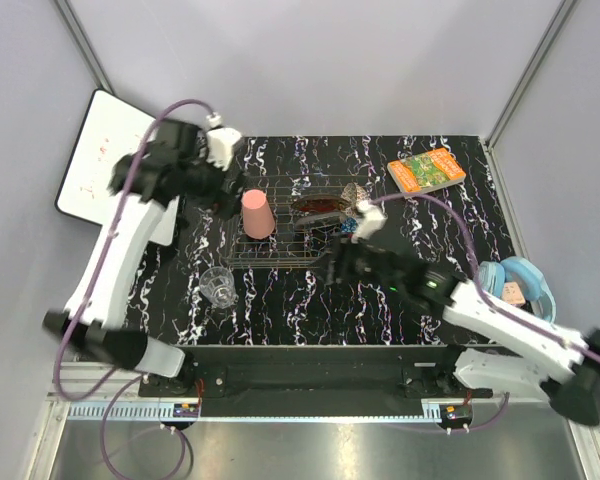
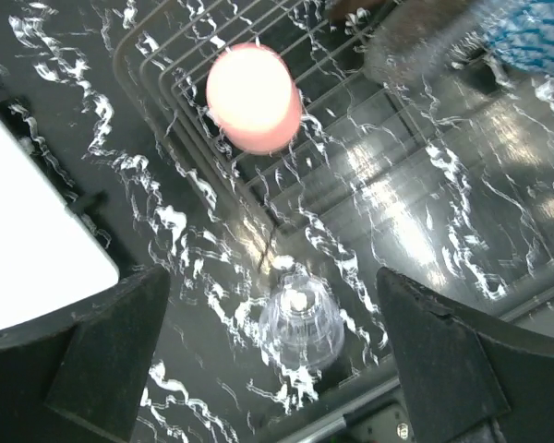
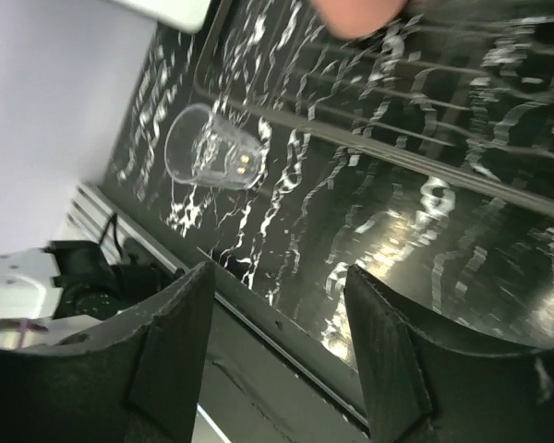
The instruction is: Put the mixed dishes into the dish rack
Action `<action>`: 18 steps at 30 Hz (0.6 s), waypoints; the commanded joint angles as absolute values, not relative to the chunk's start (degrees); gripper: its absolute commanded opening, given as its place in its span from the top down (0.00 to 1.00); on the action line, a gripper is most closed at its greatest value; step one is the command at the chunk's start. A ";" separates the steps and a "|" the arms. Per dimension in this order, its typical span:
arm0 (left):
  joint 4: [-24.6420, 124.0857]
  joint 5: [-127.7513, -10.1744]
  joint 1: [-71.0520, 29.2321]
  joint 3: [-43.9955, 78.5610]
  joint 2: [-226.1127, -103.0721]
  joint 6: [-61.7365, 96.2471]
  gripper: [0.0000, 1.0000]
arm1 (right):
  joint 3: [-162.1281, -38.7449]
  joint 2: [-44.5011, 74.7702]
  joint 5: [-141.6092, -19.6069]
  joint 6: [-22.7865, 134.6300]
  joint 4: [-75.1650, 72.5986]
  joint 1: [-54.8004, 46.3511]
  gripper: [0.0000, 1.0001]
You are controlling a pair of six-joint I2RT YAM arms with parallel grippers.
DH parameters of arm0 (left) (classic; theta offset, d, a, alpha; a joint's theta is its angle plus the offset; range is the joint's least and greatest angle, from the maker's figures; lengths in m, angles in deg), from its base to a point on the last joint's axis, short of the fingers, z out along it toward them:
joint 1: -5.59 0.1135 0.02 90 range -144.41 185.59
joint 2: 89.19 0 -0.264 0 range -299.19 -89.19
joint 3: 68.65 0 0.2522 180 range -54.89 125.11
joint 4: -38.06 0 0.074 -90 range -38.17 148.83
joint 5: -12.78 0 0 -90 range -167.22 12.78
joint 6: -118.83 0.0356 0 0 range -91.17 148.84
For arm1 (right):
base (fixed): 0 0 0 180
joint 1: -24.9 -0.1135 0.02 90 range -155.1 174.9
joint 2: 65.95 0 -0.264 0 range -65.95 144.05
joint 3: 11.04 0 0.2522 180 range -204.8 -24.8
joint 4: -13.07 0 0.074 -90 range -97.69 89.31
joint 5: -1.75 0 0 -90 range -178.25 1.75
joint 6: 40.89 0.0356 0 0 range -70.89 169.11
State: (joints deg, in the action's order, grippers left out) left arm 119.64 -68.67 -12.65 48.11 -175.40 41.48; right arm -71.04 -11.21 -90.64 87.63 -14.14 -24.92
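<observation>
The dark wire dish rack [image 1: 280, 240] stands mid-table. An upturned pink cup [image 1: 257, 214] sits at its left end, and a red-brown dish [image 1: 315, 207] lies in the middle of it. A blue patterned bowl [image 1: 348, 226] shows at the rack's right end, partly hidden by my right arm. The small clear glass [image 1: 218, 285] stands on the table in front of the rack's left corner. My left gripper [image 1: 230, 195] hovers open beside the pink cup [image 2: 254, 97], empty, with the glass [image 2: 300, 318] showing far below between its fingers. My right gripper [image 1: 335, 262] is open and empty at the rack's front edge [image 3: 397, 120], right of the glass [image 3: 212, 148].
An orange-green book [image 1: 426, 170] lies at the back right. A light blue round thing [image 1: 520, 280] sits at the right edge near my right arm. A white board [image 1: 105, 155] leans off the table's back left corner. The table's metal front rail [image 3: 286, 323] runs under the right fingers.
</observation>
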 commanded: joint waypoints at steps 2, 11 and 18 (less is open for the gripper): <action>123.64 -61.06 -1.73 35.31 -161.64 49.91 0.01 | -85.68 8.29 -94.14 82.94 -13.35 -32.74 0.36; 123.46 -51.65 15.69 19.05 -154.05 58.10 0.01 | -106.17 33.88 -88.95 80.93 -15.88 -37.58 0.38; 121.62 -49.28 17.63 11.13 -152.65 59.60 0.01 | -114.01 43.21 -90.70 79.78 -17.04 -39.35 0.39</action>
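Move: The clear glass stands on the counter about 25 cm to the right gripper's left, 3 cm farther out and some 18 cm lower. The rack's near left corner is roughly 5 cm beyond the glass and 2 cm to the right of it; the upturned pink cup in the rack is about 17 cm beyond the glass and 8 cm to the right of it. From the left gripper the glass lies some 9 cm back, 4 cm left and 24 cm down. Sweep the right gripper about 21 cm left along the front of the rack towards the glass, sinking some 8 cm, while its part-open fingers swing counter-clockwise and tip farther down; stop short of the glass. Meanwhile clear the empty left gripper away from the pink cup, back and left by about 11 cm each, rising briefly and then dropping to some 9 cm lower, fingers kept wide open. ##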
